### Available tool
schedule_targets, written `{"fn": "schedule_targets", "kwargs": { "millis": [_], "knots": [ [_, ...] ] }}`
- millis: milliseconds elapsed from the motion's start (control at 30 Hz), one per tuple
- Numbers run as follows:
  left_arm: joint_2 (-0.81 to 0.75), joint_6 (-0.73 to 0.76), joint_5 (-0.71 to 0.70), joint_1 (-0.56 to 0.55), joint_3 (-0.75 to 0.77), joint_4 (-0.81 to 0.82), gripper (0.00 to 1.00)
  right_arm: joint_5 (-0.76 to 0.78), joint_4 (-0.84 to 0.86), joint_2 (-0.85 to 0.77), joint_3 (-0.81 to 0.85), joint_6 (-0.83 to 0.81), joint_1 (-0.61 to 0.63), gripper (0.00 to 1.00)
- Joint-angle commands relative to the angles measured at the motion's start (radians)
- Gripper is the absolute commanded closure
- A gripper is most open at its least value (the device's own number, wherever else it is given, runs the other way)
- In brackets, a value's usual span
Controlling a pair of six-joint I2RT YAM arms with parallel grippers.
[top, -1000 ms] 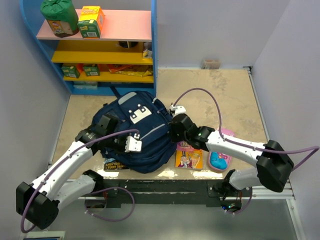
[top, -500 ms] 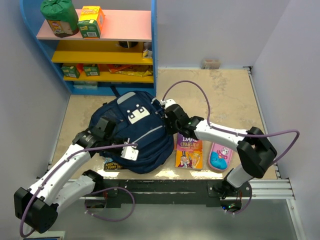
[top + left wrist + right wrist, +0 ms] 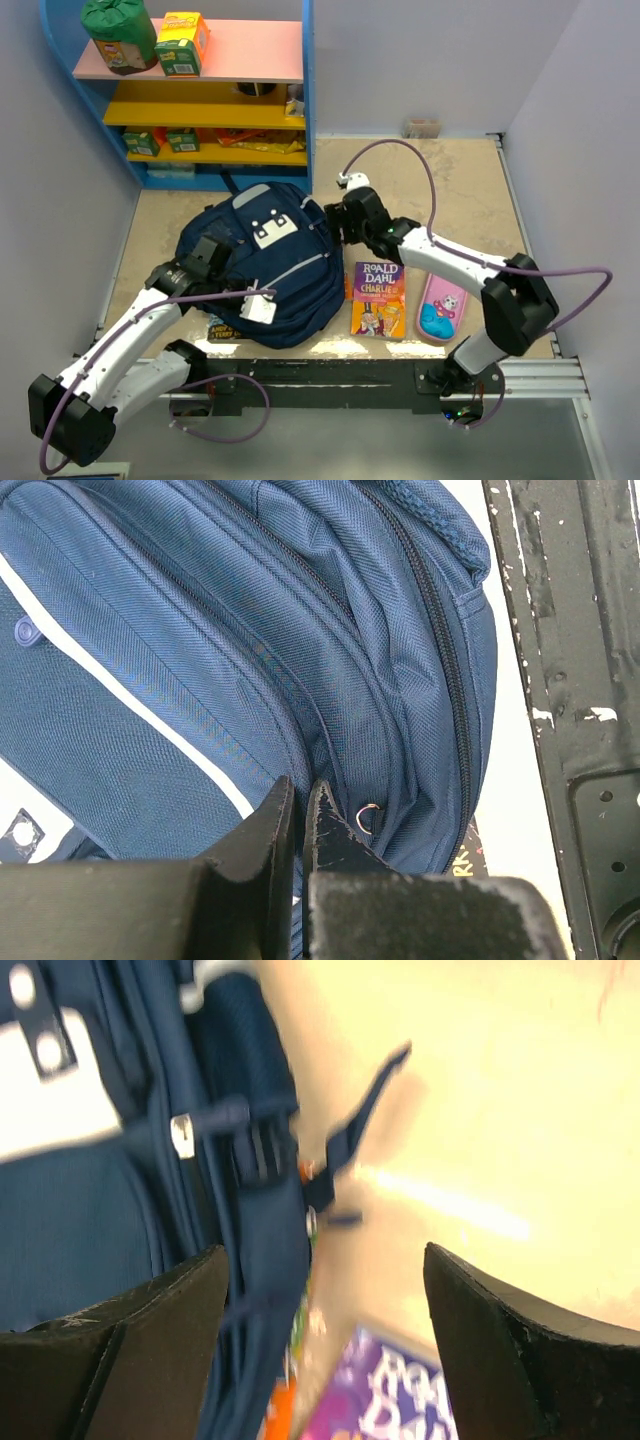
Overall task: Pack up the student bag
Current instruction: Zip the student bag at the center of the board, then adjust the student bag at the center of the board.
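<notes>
The student bag (image 3: 290,285) is a navy backpack lying flat, with a white patch (image 3: 272,232) near its top and a thin light stripe. My left gripper (image 3: 260,306) rests on its front. In the left wrist view this gripper (image 3: 300,783) is shut, its tips against the bag's fabric (image 3: 150,710) beside a small metal zipper ring (image 3: 368,818). I cannot see whether anything is pinched between them. My right gripper (image 3: 345,222) hovers at the bag's upper right edge. It (image 3: 322,1255) stands open with nothing between its fingers, above a strap buckle (image 3: 262,1150) and bare floor.
An orange and purple Roald Dahl book (image 3: 378,298) lies right of the bag, with a pink pencil case (image 3: 443,308) beside it. Another book (image 3: 222,328) pokes out under the bag's near left corner. A blue shelf unit (image 3: 200,90) stands at the back left. A black rail (image 3: 330,375) runs along the near edge.
My right gripper has opened and swung from the bag's right side toward the back, uncovering the book. The left gripper stayed shut and drew slightly nearer; the bag shifted a little.
</notes>
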Motion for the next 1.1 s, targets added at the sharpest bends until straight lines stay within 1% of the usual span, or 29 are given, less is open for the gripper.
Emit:
{"fn": "schedule_targets", "kwargs": {
  "millis": [0,33,67,200,267,300,333,367,400,433,467,500,533,600,667,700,833,900,967,1033,1067],
  "knots": [
    [-0.013,0.022,-0.001,0.002,0.043,-0.076,0.98,-0.017,0.112,0.114,0.116,0.016,-0.015,0.19],
    [-0.015,0.020,-0.001,0.002,0.043,-0.079,0.98,-0.067,0.127,0.142,0.132,0.021,-0.017,0.19],
    [-0.016,0.020,-0.001,0.002,0.045,-0.079,0.99,-0.083,0.147,0.192,0.149,0.024,-0.015,0.19],
    [-0.021,0.017,-0.004,0.002,0.043,-0.079,0.99,-0.152,0.164,0.312,0.245,0.041,-0.020,0.21],
    [-0.027,0.014,-0.001,0.002,0.046,-0.080,0.99,-0.173,0.163,0.347,0.274,0.048,-0.024,0.31],
    [-0.028,0.013,0.000,0.002,0.051,-0.080,1.00,-0.175,0.160,0.370,0.281,0.055,-0.029,0.37],
    [-0.032,0.013,0.003,0.002,0.054,-0.080,1.00,-0.181,0.160,0.379,0.282,0.070,-0.044,0.54],
    [-0.033,0.011,0.003,0.002,0.058,-0.082,1.00,-0.205,0.175,0.380,0.270,0.081,-0.055,0.65],
    [-0.036,0.010,0.003,0.002,0.066,-0.082,1.00,-0.227,0.190,0.352,0.247,0.102,-0.069,0.78],
    [-0.041,0.010,0.000,0.002,0.072,-0.088,1.00,-0.227,0.219,0.332,0.221,0.117,-0.092,0.98],
    [-0.045,0.014,-0.004,0.001,0.077,-0.094,1.00,-0.219,0.255,0.306,0.165,0.128,-0.099,1.00],
    [-0.050,0.028,-0.018,0.002,0.086,-0.100,1.00,-0.189,0.267,0.245,0.138,0.136,-0.106,1.00],
    [-0.067,0.039,-0.030,0.002,0.086,-0.114,1.00,-0.169,0.272,0.220,0.115,0.134,-0.112,1.00],
    [-0.093,0.071,-0.082,0.002,0.083,-0.119,1.00,-0.118,0.253,0.167,0.075,0.124,-0.112,1.00],
    [-0.105,0.079,-0.106,0.002,0.078,-0.119,1.00,-0.092,0.246,0.090,0.026,0.125,-0.112,1.00],
    [-0.110,0.079,-0.115,0.002,0.081,-0.123,1.00,-0.062,0.244,0.065,0.008,0.143,-0.112,1.00],
    [-0.084,0.063,-0.142,0.002,0.091,-0.140,1.00,-0.023,0.226,-0.091,-0.093,0.194,-0.112,1.00],
    [-0.067,0.034,-0.179,0.002,0.088,-0.125,1.00,-0.011,0.221,-0.146,-0.161,0.232,-0.110,1.00],
    [-0.058,-0.016,-0.220,0.002,0.068,-0.090,1.00,-0.056,0.214,-0.195,-0.224,0.248,-0.110,1.00],
    [-0.045,-0.068,-0.315,0.002,0.048,0.003,1.00,-0.101,0.214,-0.219,-0.265,0.280,-0.103,1.00],
    [-0.041,-0.146,-0.352,0.002,0.033,0.045,1.00,-0.125,0.224,-0.244,-0.315,0.300,-0.095,1.00]
  ]
}}
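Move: The bag's zipper pull lies about 7 cm to the left of my open right hand, some 5 cm ahead and 6 cm lower. The mesh side pocket is 4 cm beyond the pull, the white patch about 16 cm left and 4 cm ahead of my right hand, and the Roald Dahl book 8 cm right and 10 cm back. From my left hand, already pinching the rim, the pull is about 12 cm right and 13 cm ahead. I reach my open right hand left, forward and down, about 7 cm left and 6 cm out, to the bag's right side by the zipper pull, and shut the fingers there. Then I draw back right, towards my base and up, some 9 cm to the right, rolling the hand's left side up nearly 20 degrees. My left hand keeps pinching the rim, shifting about 2 cm left and slightly up. ##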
